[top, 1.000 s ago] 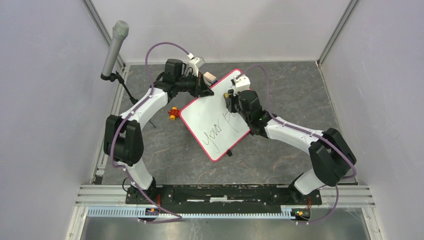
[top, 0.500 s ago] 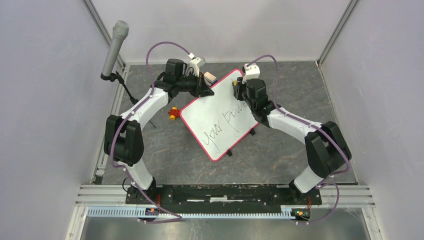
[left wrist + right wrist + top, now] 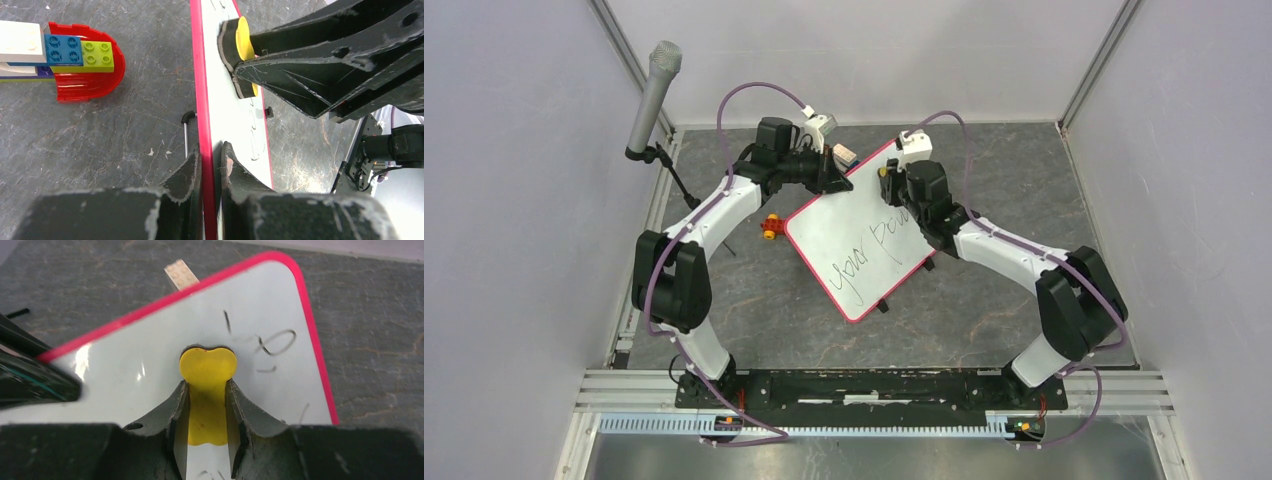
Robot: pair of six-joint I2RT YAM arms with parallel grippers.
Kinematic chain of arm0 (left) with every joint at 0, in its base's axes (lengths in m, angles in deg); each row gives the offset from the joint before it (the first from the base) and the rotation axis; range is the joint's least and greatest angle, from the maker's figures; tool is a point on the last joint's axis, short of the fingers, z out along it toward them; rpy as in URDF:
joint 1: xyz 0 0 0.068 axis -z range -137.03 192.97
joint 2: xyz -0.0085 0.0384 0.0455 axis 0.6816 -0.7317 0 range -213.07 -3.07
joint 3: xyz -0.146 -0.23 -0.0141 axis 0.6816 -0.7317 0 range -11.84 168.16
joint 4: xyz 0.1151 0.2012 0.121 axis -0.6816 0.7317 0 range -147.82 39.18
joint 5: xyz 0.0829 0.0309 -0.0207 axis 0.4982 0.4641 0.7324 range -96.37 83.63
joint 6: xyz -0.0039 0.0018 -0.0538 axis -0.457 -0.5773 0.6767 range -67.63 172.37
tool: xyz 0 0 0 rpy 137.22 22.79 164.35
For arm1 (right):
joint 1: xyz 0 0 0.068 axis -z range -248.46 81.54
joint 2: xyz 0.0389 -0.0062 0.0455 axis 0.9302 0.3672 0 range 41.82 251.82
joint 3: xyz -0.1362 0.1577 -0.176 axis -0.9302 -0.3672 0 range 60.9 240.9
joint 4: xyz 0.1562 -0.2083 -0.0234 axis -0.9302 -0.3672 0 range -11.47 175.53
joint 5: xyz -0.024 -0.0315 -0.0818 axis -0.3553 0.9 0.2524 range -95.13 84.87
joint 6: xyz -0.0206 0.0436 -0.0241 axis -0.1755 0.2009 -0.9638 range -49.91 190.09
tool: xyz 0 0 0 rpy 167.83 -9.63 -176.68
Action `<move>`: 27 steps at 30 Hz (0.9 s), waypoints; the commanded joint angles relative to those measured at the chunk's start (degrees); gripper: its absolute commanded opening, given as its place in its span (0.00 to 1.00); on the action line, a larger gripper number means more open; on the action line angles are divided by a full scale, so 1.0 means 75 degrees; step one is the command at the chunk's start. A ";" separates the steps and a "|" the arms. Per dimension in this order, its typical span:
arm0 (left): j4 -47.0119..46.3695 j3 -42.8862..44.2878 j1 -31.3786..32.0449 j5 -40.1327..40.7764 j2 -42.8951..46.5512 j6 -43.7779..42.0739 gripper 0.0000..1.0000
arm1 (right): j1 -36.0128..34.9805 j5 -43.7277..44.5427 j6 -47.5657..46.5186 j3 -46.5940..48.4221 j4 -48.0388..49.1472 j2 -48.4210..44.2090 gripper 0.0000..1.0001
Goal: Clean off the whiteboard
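The whiteboard [image 3: 849,240] lies tilted on the table, white with a red rim and black handwriting [image 3: 864,255]. My left gripper [image 3: 837,178] is shut on its far-left rim; in the left wrist view the fingers [image 3: 191,172] pinch the red edge [image 3: 200,90]. My right gripper [image 3: 889,186] is shut on a yellow eraser [image 3: 207,369] pressed flat on the board [image 3: 140,365] near its far corner. Faint marker strokes [image 3: 275,342] remain right of the eraser. The left wrist view shows the eraser [image 3: 243,37] too.
A stack of toy bricks on a red base [image 3: 80,57] lies beyond the board's far edge. A small red and yellow toy [image 3: 771,226] sits left of the board. A microphone [image 3: 652,95] stands at the far left. Cell walls close in both sides.
My right gripper has carried the eraser a little way toward the board's far corner, then slightly left. More of the writing now shows. The left gripper has kept its hold.
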 commanded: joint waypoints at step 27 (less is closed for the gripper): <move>0.0445 -0.0157 0.0581 0.0920 -0.0324 -0.2046 0.02 | 0.0542 -0.0712 0.0635 -0.0107 0.0447 0.0019 0.27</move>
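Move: Up on the tilted whiteboard, the leftover strokes of "to" lie about 3 cm ahead and 4 cm to the right of the right hand, which already holds the eraser against the board, and about 1 cm lower. The board's top corner is 9 cm ahead, 3 cm right and 3 cm higher; the "pow" writing is some 10 cm back, 1 cm right and 6 cm lower. From the left hand, already gripping the upper-left edge, the strokes are roughly 5 cm ahead, 12 cm right, 5 cm lower. Wiping in one clockwise loop, the right hand runs the eraser forward and up the sloping board about 5 cm, sweeps right, then back and down, ending some 5 cm right of its start and 3 cm lower, near the board's right edge. The gripper turns a little clockwise and keeps its grip; the left hand stays pinching the upper-left edge. ##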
